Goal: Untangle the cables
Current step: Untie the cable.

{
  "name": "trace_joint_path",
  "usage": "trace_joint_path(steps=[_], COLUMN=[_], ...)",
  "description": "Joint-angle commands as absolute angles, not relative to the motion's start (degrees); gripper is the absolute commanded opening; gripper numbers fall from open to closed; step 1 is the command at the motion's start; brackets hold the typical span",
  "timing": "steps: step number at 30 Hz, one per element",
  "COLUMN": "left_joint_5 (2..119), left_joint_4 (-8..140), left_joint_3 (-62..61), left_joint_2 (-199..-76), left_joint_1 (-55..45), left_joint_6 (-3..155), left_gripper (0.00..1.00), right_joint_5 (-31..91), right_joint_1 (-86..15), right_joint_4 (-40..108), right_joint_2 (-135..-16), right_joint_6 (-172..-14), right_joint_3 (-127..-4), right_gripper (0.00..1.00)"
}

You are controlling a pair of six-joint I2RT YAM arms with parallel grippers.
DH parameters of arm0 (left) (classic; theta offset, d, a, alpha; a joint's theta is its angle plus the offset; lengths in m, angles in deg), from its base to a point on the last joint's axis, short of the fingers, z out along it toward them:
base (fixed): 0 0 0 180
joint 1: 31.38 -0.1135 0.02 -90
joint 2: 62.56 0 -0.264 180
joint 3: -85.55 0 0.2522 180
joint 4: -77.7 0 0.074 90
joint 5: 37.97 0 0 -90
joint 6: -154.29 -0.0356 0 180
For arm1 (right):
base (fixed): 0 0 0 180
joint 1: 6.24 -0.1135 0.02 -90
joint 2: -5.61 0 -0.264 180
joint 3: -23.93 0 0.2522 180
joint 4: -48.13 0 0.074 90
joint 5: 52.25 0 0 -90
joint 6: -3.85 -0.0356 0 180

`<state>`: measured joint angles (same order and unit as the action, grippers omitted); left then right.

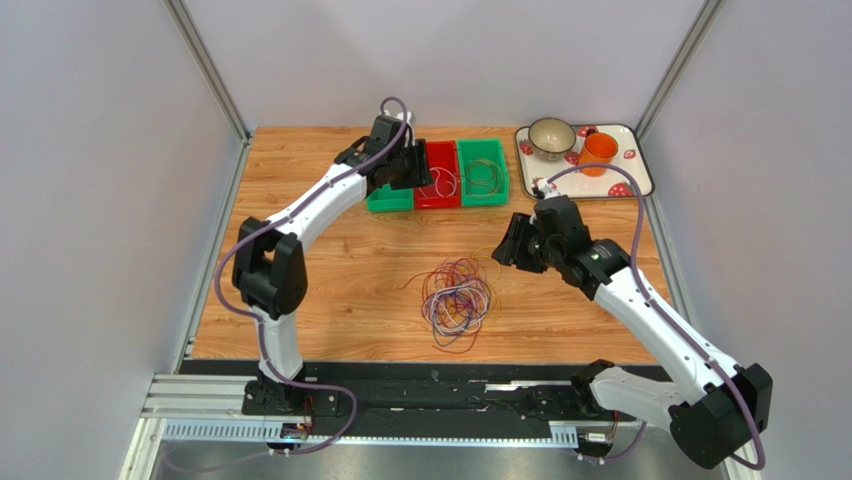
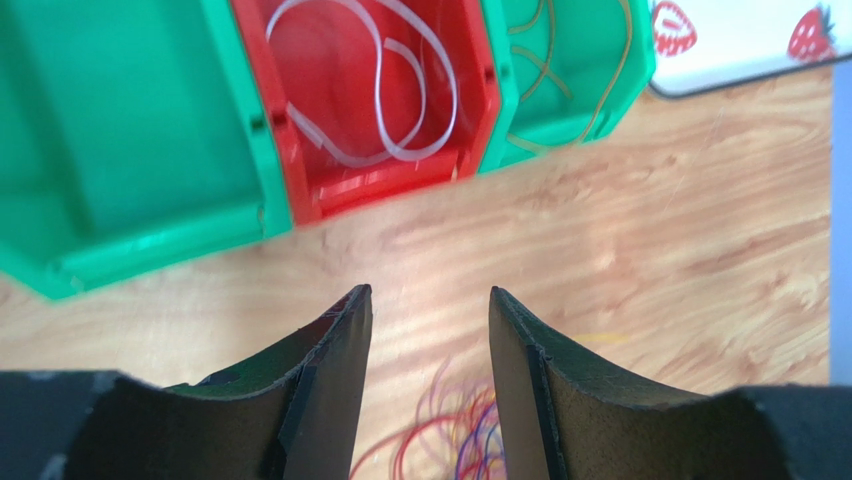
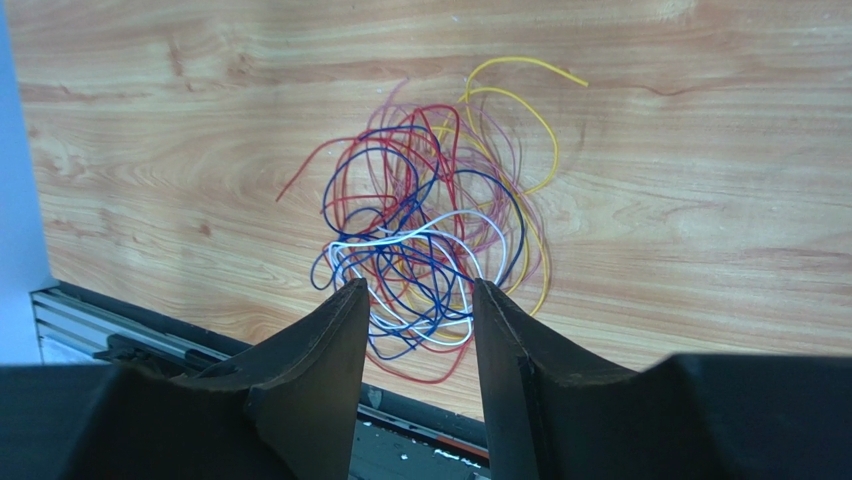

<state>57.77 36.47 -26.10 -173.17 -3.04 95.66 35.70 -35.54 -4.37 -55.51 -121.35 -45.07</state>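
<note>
A tangle of cables (image 1: 457,298) in red, blue, purple, yellow and white lies mid-table; it also shows in the right wrist view as cables (image 3: 430,230). A white cable (image 2: 380,90) lies looped in the red bin (image 2: 275,120). Yellowish cables (image 2: 560,70) lie in the green bin (image 2: 640,60) to its right. My left gripper (image 2: 430,290) is open and holds nothing, hovering at the bins' near edge (image 1: 415,170). My right gripper (image 3: 415,283) is open and holds nothing, raised just right of the tangle (image 1: 508,245).
An empty green bin (image 2: 120,130) stands left of the red one. A strawberry-print tray (image 1: 640,175) at the back right carries a bowl (image 1: 551,138) and an orange cup (image 1: 600,150). Metal posts and grey walls enclose the table.
</note>
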Motion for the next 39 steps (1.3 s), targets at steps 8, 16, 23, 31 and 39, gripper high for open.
trace_joint_path(steps=[8, 16, 23, 31, 39], left_joint_5=[48.7, 46.5, 48.7, 49.7, 49.7], left_joint_4=[36.7, 36.7, 41.7, 44.0, 45.2], left_joint_3=[0.0, 7.1, 10.5, 7.7, 7.5], left_joint_2=[-150.6, -142.2, -142.2, -147.3, -150.4], left_joint_1=[4.8, 13.1, 16.2, 19.3, 20.0], left_joint_6=[93.8, 93.4, 92.6, 94.1, 95.0], left_gripper=[0.55, 0.55, 0.53, 0.51, 0.51], right_joint_5=[37.7, 40.1, 49.9, 53.8, 48.7], right_joint_1=[-42.5, -45.3, -45.0, -39.9, -35.8], right_joint_4=[-0.9, 2.6, -0.7, -1.6, 1.9], right_joint_2=[-59.4, -60.7, -62.1, -67.4, -74.4], right_joint_6=[-123.8, -125.3, -124.9, -123.0, -120.6], right_joint_3=[-39.1, -36.4, -40.3, -44.7, -45.8], right_gripper=[0.45, 0.44, 0.45, 0.47, 0.44])
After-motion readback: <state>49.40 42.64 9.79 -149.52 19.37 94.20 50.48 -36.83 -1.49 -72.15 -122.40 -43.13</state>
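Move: The tangle of cables lies some 22 cm back from the left hand, about 8 cm to its right and 17 cm below. The red bin is roughly 8 cm ahead of that hand and 5 cm right, the left green bin 8 cm ahead and 6 cm left, both about 16 cm down. From the right hand, the tangle is about 11 cm left, 3 cm back and 17 cm below, with the tangle's yellow loop some 5 cm ahead and 3 cm left. The tangle is what both half-open grippers close in on, touching nothing. Away from the bins, the left hand sweeps back about 20 cm, fast then easing off, and sinks towards the cables while turning clockwise. The right hand lowers some 9 cm beside the tangle, first drawing back and left, then swinging forward and right as it rolls its left side down. ##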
